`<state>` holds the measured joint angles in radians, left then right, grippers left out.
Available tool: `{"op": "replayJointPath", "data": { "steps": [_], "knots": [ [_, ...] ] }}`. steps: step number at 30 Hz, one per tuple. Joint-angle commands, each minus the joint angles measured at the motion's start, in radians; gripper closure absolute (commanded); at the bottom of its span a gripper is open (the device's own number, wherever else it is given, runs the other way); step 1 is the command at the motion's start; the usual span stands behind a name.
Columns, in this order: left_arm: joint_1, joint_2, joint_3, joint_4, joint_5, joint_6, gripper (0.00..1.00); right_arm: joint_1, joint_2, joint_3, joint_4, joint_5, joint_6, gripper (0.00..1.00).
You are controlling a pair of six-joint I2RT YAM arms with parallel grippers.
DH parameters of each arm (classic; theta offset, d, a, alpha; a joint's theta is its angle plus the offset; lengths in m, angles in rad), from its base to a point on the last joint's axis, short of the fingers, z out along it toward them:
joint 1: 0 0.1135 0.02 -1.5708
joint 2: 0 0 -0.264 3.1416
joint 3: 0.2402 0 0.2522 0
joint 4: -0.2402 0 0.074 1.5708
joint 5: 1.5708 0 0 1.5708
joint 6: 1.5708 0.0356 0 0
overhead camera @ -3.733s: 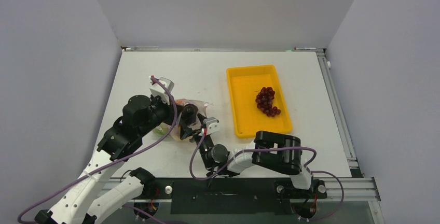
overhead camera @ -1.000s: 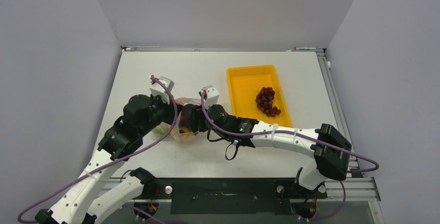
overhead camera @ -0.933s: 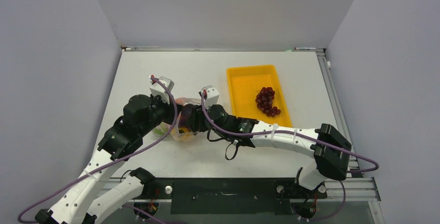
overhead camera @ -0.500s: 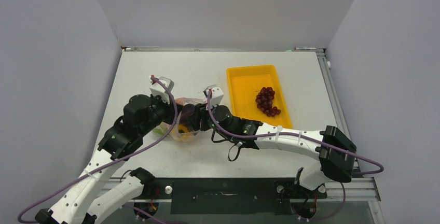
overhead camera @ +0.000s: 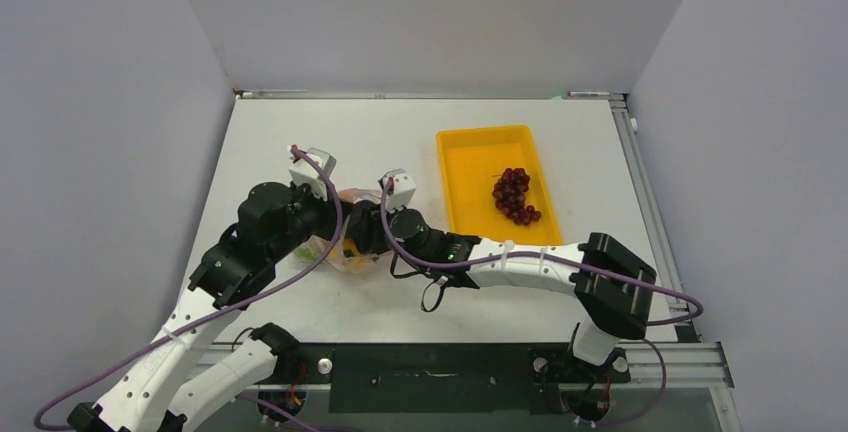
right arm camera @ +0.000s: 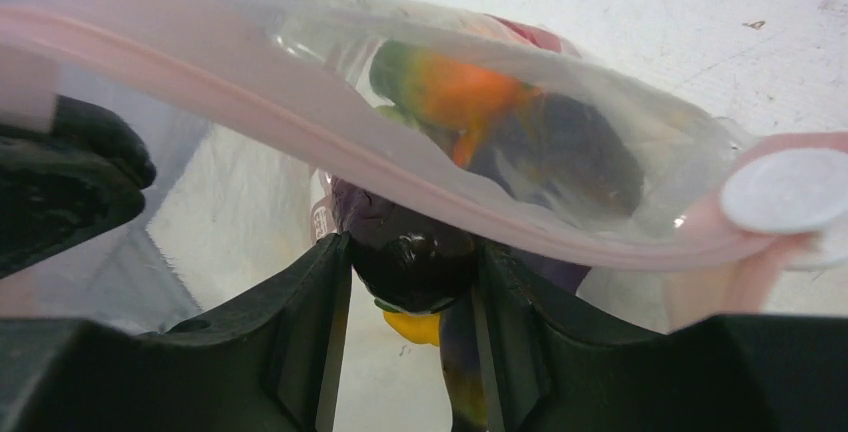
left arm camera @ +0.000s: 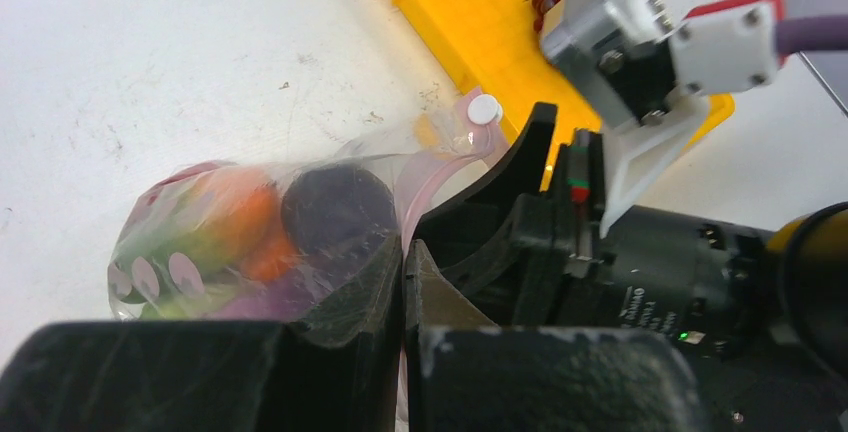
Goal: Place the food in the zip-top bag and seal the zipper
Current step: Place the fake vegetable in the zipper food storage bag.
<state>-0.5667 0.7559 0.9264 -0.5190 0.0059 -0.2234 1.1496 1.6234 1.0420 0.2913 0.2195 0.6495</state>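
The zip-top bag (left arm camera: pixel 230 242) lies left of the tray, clear with pink dots, and holds an orange pepper (right arm camera: pixel 465 92) and a dark eggplant (right arm camera: pixel 570 152). My left gripper (left arm camera: pixel 402 252) is shut on the bag's edge, with the pink zipper (right arm camera: pixel 300 102) strip pinched between its jaws. The white slider (left arm camera: pixel 485 109) sits at the strip's end. My right gripper (right arm camera: pixel 410 262) is shut on a dark purple eggplant (right arm camera: pixel 415 252) at the bag's mouth, just under the zipper. A yellow piece (right arm camera: pixel 412 327) shows below it. In the top view both grippers meet at the bag (overhead camera: pixel 345 252).
The yellow tray (overhead camera: pixel 450 202) stands right of the bag with a bunch of purple-red grapes (overhead camera: pixel 515 196) in it. The right arm stretches across the table's front from its base to the bag. White table surface lies around the bag.
The right arm has reached from the table's front up to the bag's mouth, and over the last second has edged slightly left. The left arm has held still.
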Motion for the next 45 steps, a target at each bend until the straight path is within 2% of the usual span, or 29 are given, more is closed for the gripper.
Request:
{"op": "replayJointPath", "data": {
  "steps": [1, 17, 20, 25, 28, 35, 45],
  "knots": [
    [0.001, -0.004, 0.023, 0.046, 0.014, 0.006, 1.0, 0.017, 0.05, 0.068, 0.064, 0.017, 0.014, 0.95],
    [0.001, -0.006, 0.019, 0.054, 0.027, 0.002, 1.0, 0.047, 0.175, 0.13, 0.129, -0.011, 0.016, 0.93],
    [0.001, -0.004, 0.02, 0.054, 0.023, 0.002, 1.0, 0.046, 0.16, 0.111, 0.135, -0.016, 0.008, 0.83],
    [0.002, -0.005, 0.021, 0.05, 0.004, 0.002, 1.0, 0.047, 0.107, 0.074, 0.138, -0.01, -0.013, 0.56],
    [0.002, -0.005, 0.021, 0.049, 0.002, 0.002, 1.0, 0.045, 0.066, 0.053, 0.136, -0.005, -0.025, 0.47],
    [0.002, -0.003, 0.021, 0.047, -0.027, 0.002, 1.0, 0.044, -0.048, 0.016, 0.063, 0.032, -0.056, 0.33],
    [0.002, 0.001, 0.021, 0.044, -0.037, 0.001, 1.0, 0.035, -0.245, -0.062, -0.07, 0.11, -0.101, 0.3]
  ]
}}
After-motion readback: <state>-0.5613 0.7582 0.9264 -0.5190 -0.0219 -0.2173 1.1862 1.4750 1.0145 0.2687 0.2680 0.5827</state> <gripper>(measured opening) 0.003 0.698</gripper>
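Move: The right hand already holds the small eggplant inside the bag's mouth. The food heaped in the bag lies about 7 cm to its left, 5 cm ahead and 8 cm lower. The large eggplant is some 4 cm ahead, 2 cm left and 6 cm below, and the yellow pepper roughly 3 cm ahead, 5 cm left and 8 cm below. From the left hand, pinching the rim, the food lies about 4 cm ahead, 6 cm left and 15 cm down. Still gripping the small eggplant, the right fingers carry it left and slightly down, about 4 cm deeper into the bag, pause, then open and let go. The hand then backs out to the right and up, 5 to 6 cm each way, easing slightly back towards its base with fingers spread. The left fingers keep the rim pinched, almost still. ##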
